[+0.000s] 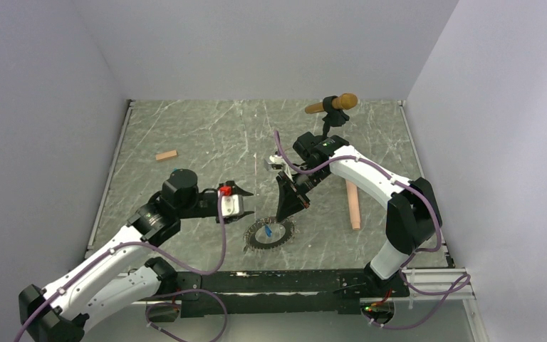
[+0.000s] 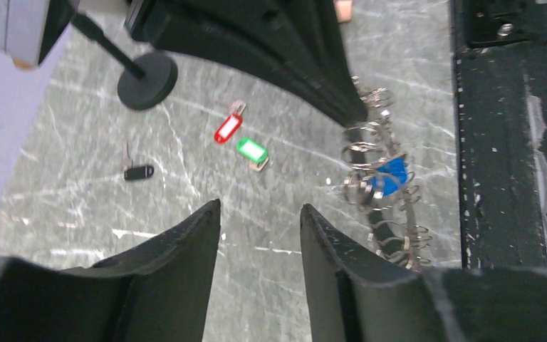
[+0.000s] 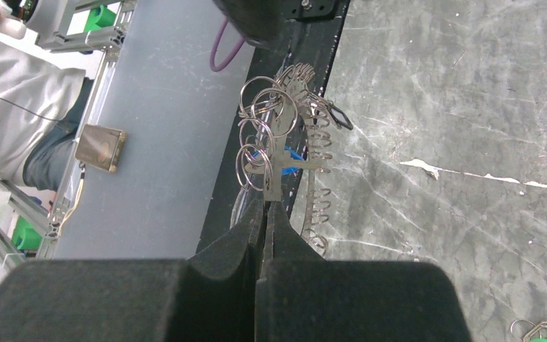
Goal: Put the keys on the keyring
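The keyring (image 1: 269,234), a loop of metal links carrying many small rings, is held up in the air near the table's front edge. My right gripper (image 1: 290,208) points nearly level and holds it. In the right wrist view that gripper (image 3: 266,206) is shut on a thin metal tab of the keyring (image 3: 271,128). A blue-tagged key (image 2: 388,174) sits in among the rings. The red-tagged key (image 2: 228,128) and the green-tagged key (image 2: 251,149) lie loose on the table, side by side. My left gripper (image 2: 260,210) hovers short of them, open with nothing between its fingers, and stands left of the ring (image 1: 248,203).
A black stand (image 2: 147,80) with a round base holds a wooden-tipped piece (image 1: 331,105) at the back. A small black fob with a key (image 2: 139,172) lies left of the tags. There is a wooden block (image 1: 166,154) at far left, a wooden stick (image 1: 354,204) at right, and a black rail (image 1: 278,281) along the near edge.
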{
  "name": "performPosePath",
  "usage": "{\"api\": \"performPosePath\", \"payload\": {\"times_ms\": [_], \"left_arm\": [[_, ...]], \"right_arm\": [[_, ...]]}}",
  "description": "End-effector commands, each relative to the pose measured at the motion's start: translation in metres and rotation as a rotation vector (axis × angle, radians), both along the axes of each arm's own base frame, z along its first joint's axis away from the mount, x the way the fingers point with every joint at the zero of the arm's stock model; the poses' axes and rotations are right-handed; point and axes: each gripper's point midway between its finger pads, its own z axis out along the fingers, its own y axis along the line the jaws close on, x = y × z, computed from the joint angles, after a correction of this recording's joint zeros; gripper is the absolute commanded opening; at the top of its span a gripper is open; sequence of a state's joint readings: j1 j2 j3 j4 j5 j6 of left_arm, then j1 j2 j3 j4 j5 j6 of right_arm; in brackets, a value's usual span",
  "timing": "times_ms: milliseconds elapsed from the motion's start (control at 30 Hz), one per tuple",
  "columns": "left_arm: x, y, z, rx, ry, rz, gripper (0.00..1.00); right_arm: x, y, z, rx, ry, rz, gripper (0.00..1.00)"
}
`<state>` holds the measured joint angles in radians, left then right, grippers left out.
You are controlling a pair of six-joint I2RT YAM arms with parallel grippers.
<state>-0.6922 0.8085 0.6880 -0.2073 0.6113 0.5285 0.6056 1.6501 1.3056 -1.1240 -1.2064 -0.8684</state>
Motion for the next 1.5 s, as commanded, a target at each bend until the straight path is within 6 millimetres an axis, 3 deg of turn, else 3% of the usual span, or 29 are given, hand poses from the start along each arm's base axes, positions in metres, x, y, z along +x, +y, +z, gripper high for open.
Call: {"api": "performPosePath", "payload": {"times_ms": [0, 100, 200, 400, 733, 1067, 1200, 1400, 1467], "left_arm": [[-0.028, -0.004, 0.025, -0.042, -0.102, -0.178, 0.53], [-0.038, -0.006, 0.04, -0.046, -0.111, -0.243, 0.53], [-0.044, -0.013, 0.041, -0.025, -0.102, -0.285, 0.53], [-0.044, -0.028, 0.028, 0.04, -0.086, -0.292, 0.5], [-0.047, -0.031, 0.003, 0.115, -0.047, -0.287, 0.45], [-0.023, -0.02, -0.028, 0.235, -0.032, -0.155, 0.24], [-0.02, -0.017, -0.027, 0.236, -0.038, -0.127, 0.2], [-0.025, -0.016, -0.024, 0.21, -0.044, -0.139, 0.06], [-0.027, -0.017, -0.022, 0.188, -0.051, -0.146, 0.07]], "right_arm": [[-0.001, 0.006, 0.018, 0.085, -0.003, 0.013, 0.0], [-0.001, 0.006, 0.017, 0.083, 0.0, 0.013, 0.0], [0.0, 0.007, 0.017, 0.082, 0.004, 0.015, 0.0], [0.0, 0.007, 0.016, 0.08, 0.0, 0.013, 0.0], [-0.001, 0.006, 0.017, 0.083, 0.003, 0.015, 0.0], [-0.002, 0.005, 0.017, 0.083, -0.004, 0.012, 0.0], [-0.002, 0.005, 0.017, 0.081, -0.004, 0.012, 0.0], [-0.002, 0.005, 0.017, 0.081, -0.004, 0.011, 0.0], [-0.002, 0.005, 0.016, 0.081, -0.003, 0.013, 0.0]]}}
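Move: The small wire ring on the keyring's rim that the left hand goes for lies about 3 cm back, 2 cm to the right and 3 cm below that hand. The closed right fingertips, already gripping the rim, are roughly 4 cm farther right of the ring and a centimetre lower. The blue key hangs some 5 cm behind the ring and 3 cm below it. From the right hand, the ring is about 4 cm to the left, level fore and aft. The wire ring is reached by the left hand in a hook-shaped path: back about 5 cm with a short rise and a drift right, then down nearly 6 cm and 2 cm forward onto the rim beside the right fingertips. Its fingertips tip some 10 degrees lower while the fingers close from half open to nearly shut, pinching the ring. The right hand stays put, keeping its grip on the rim. ##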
